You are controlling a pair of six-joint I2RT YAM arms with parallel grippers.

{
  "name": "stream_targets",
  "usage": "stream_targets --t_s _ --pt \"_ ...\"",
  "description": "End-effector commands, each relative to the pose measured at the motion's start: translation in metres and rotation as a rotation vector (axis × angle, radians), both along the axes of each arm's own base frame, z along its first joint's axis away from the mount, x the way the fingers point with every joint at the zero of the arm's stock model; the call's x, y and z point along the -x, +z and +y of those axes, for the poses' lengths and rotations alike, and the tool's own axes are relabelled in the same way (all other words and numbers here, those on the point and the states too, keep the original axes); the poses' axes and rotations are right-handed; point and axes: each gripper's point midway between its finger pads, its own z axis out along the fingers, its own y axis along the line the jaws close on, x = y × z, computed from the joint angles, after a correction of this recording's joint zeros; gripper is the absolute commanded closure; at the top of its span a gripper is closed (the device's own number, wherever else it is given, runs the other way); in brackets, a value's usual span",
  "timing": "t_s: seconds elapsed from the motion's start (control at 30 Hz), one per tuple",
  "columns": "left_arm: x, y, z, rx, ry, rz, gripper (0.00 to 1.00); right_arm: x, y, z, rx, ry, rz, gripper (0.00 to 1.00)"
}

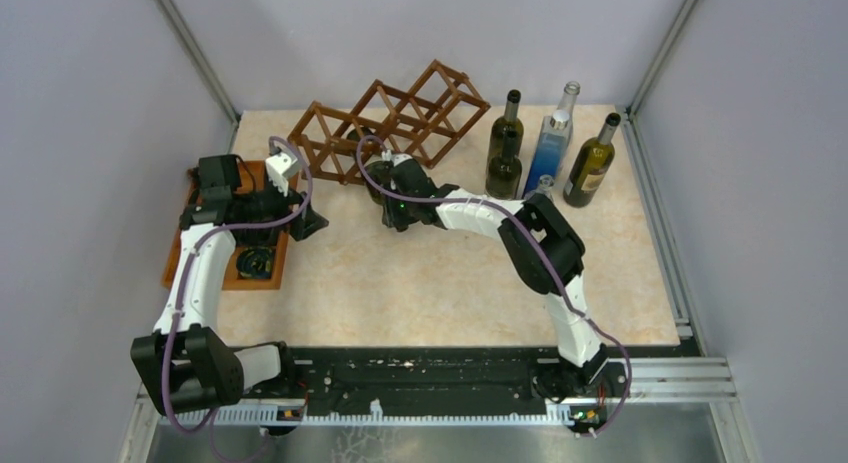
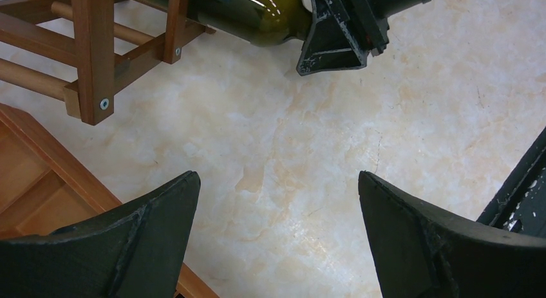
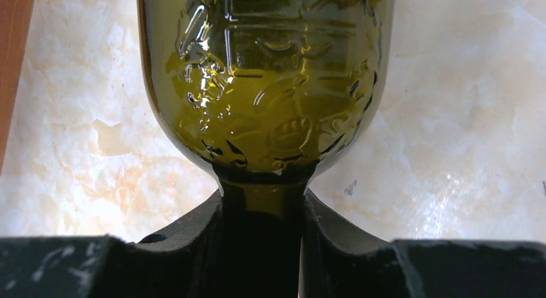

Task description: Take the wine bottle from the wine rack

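The wine rack (image 1: pixel 390 123), a reddish-brown lattice of sticks, stands at the back of the table. A dark green wine bottle (image 3: pixel 264 85) lies in its lower part, neck pointing toward the front. My right gripper (image 3: pixel 263 211) is shut on the bottle's neck just below the shoulder. In the left wrist view the same bottle (image 2: pixel 257 11) pokes out of the rack (image 2: pixel 93 47), with the right gripper (image 2: pixel 335 27) clamped on it. My left gripper (image 2: pixel 277 182) hangs open over bare tabletop, left of the bottle, holding nothing. From above, the left gripper (image 1: pixel 305 221) sits beside the rack's left end.
Several upright bottles stand at the back right: two dark green (image 1: pixel 505 133), a clear blue one (image 1: pixel 552 143) and an olive one (image 1: pixel 590 163). A flat orange-brown compartment tray (image 1: pixel 180 248) lies at the left under the left arm. Grey walls enclose the table.
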Motion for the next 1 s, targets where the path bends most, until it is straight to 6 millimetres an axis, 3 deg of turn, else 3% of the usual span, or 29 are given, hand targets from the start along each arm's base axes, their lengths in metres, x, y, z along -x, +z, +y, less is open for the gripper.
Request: stream_targets --t_s 0.0,0.23,0.4,0.63,0.97 --pt "0.002 0.004 -0.001 -0.007 -0.03 -0.046 0.01 -0.009 0.121 0.02 -0.206 -0.008 -0.186 1.0" --pt "0.01 -0.002 -0.004 -0.048 -0.119 -0.11 0.01 0.04 0.131 0.007 -0.216 0.041 -0.137 1.0" --pt "0.014 -0.003 -0.006 -0.082 -0.179 -0.158 0.01 0.075 0.121 0.001 -0.197 0.081 -0.063 1.0" --pt "0.029 -0.003 -0.016 -0.119 -0.292 -0.225 0.01 0.11 0.111 -0.002 -0.194 0.127 0.01 1.0" --pt "0.07 -0.011 -0.045 -0.435 -0.694 -0.632 0.01 0.173 0.135 -0.027 -0.207 0.223 0.085 1.0"
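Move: The right gripper already holds the last wine bottle by its neck; the bottle's middle lies about 9 cm ahead and 4 cm left, near its own height. The open table it is drawn to is some 17 cm back, 5 cm right and 7 cm down; the rack's middle is about 16 cm ahead, 1 cm left. From the open left gripper the bottle is about 15 cm ahead, 11 cm right and 13 cm below, the tray 17 cm left, 5 cm ahead. Keep the right fingers shut on the bottle's neck and draw the bottle back out of the rack, about 17 cm towards the robot, drifting some 5 cm right and rising 4 cm, fingertips tipping a little farther down. Meanwhile bring the wide-open left gripper back about 6 cm and some 3 cm right, mostly late, swinging its fingers clockwise and tilting them up towards level beside the bottle. ##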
